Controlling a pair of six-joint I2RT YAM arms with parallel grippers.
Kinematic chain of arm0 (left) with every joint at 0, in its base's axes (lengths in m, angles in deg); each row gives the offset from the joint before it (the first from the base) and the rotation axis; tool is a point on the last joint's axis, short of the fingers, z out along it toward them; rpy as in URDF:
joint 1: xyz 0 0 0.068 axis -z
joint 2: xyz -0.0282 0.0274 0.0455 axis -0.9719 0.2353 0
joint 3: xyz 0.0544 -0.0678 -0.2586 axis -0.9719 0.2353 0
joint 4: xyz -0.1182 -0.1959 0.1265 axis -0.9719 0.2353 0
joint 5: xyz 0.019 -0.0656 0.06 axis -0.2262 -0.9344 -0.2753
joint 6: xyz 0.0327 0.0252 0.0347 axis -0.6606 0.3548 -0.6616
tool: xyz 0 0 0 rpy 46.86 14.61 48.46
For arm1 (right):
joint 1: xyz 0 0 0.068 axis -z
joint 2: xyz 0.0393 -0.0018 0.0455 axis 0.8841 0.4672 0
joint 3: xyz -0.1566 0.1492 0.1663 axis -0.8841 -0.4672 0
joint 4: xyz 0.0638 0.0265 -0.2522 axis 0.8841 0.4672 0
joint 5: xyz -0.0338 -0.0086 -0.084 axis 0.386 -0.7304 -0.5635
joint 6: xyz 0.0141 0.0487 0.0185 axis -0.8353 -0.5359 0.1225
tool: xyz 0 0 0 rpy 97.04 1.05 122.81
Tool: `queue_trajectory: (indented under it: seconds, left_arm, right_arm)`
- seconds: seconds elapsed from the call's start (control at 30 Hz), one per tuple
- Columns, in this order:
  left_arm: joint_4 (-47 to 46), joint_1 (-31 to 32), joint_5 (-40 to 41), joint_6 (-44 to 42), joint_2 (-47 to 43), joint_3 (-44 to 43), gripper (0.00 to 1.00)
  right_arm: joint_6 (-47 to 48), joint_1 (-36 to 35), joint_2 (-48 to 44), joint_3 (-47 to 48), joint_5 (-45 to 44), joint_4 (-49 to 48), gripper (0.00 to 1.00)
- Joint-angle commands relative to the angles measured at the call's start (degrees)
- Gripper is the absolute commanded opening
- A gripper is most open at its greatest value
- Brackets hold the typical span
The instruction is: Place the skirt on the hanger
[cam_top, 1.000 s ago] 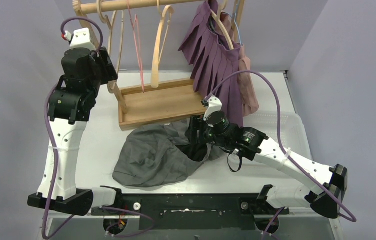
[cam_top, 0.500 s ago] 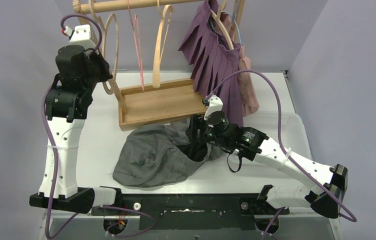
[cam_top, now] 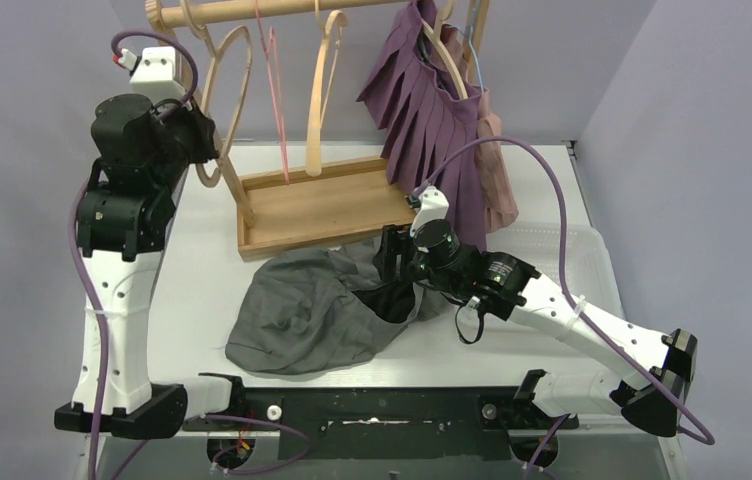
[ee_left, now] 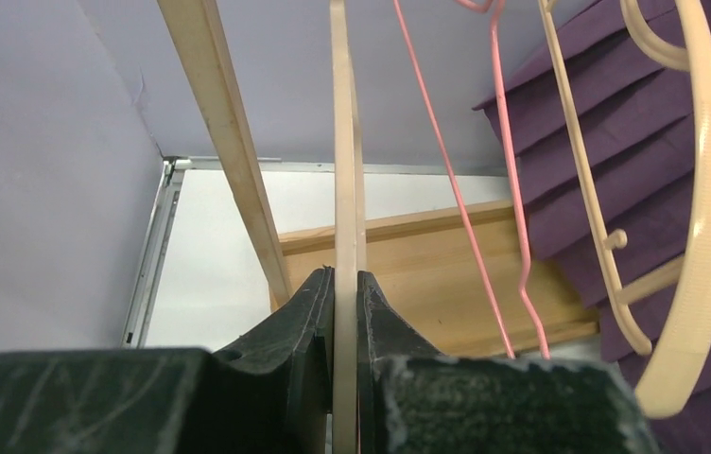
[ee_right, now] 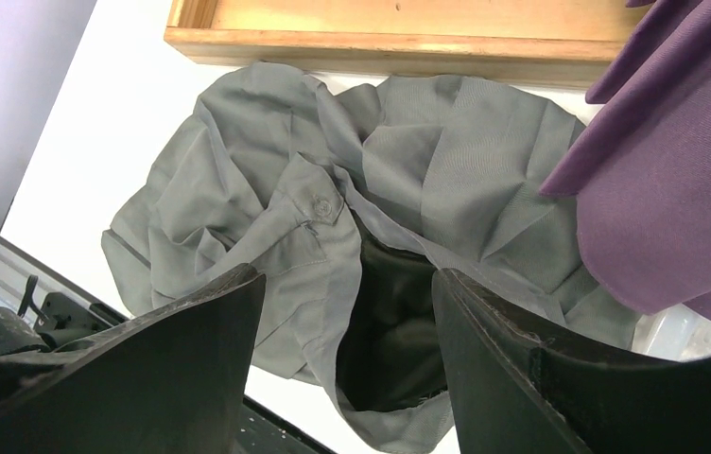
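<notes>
A crumpled grey skirt [cam_top: 312, 310] lies on the white table in front of the rack's wooden base; the right wrist view shows its waistband, button and dark open inside [ee_right: 333, 218]. My right gripper [cam_top: 392, 262] hovers open well above the skirt's right part, its jaws [ee_right: 347, 279] wide apart with nothing between them. A pale wooden hanger [cam_top: 227, 100] hangs at the left end of the rail. My left gripper [cam_top: 197, 135] is shut on its lower part. In the left wrist view the hanger [ee_left: 344, 142] is edge-on, pinched between the black jaws [ee_left: 345, 279].
The wooden rail [cam_top: 282, 10] also carries a pink wire hanger [cam_top: 274, 90], another wooden hanger [cam_top: 322, 90] and a purple pleated skirt [cam_top: 442, 120]. The rack's tray-like base [cam_top: 322, 205] stands behind the grey skirt. A clear bin [cam_top: 572, 250] sits at the right.
My left gripper has shut on the wooden hanger and moved up a little. The right arm has hardly moved.
</notes>
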Motion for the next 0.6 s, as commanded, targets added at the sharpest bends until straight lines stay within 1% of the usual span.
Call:
queue_trajectory:
  seconds: [0.0,0.1,0.2,0.27,0.4,0.5,0.57]
  left_arm:
    - [-5.81,-0.23,-3.92,-2.06,-8.75,3.85,0.0]
    - [-5.23,-0.09,-4.78,-2.4,-15.32,11.07,0.0]
    - [-4.7,0.67,-3.6,-2.85,-21.65,18.36,0.0]
    - [-3.63,1.17,-3.36,-3.62,-24.98,21.53,0.0]
    - [0.24,2.71,-5.19,-6.08,-29.88,24.49,0.0]
    - [5.22,4.05,-7.51,-6.88,-33.16,24.39,0.0]
    - [9.87,4.25,-6.57,-6.22,-34.27,24.11,0.0]
  right_arm:
    - [2.61,-0.39,-1.86,3.22,-1.0,-2.16,0.67]
    - [5.57,-0.47,-2.56,3.64,0.46,-3.36,0.68]
    - [8.13,-0.48,-3.77,3.84,2.15,-4.8,0.69]
    - [9.8,-0.48,-4.44,3.96,3.15,-5.75,0.69]
    - [14.3,-0.42,-5.92,4.78,6.82,-7.33,0.7]
    - [18.95,-0.47,-7.29,5.68,12.71,-9.05,0.7]
    - [21.84,-0.51,-8.53,5.95,17.37,-10.84,0.7]
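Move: The left hand holds the wooden hanger's near end. The grey skirt's open waist lies roughly 9 cm back, 29 cm right and 43 cm below it. The wooden tray sits some 22 cm beyond the waist and 15 cm left of it; the pink hanger hangs 12 cm ahead of the left hand and 10 cm right, nearly level. From the right hand, the waist is 3 cm ahead, straight below by about 20 cm. Left hand, still gripping the wooden hanger, pulls back 15 cm from the rack; right, open, rises over 6 cm. ##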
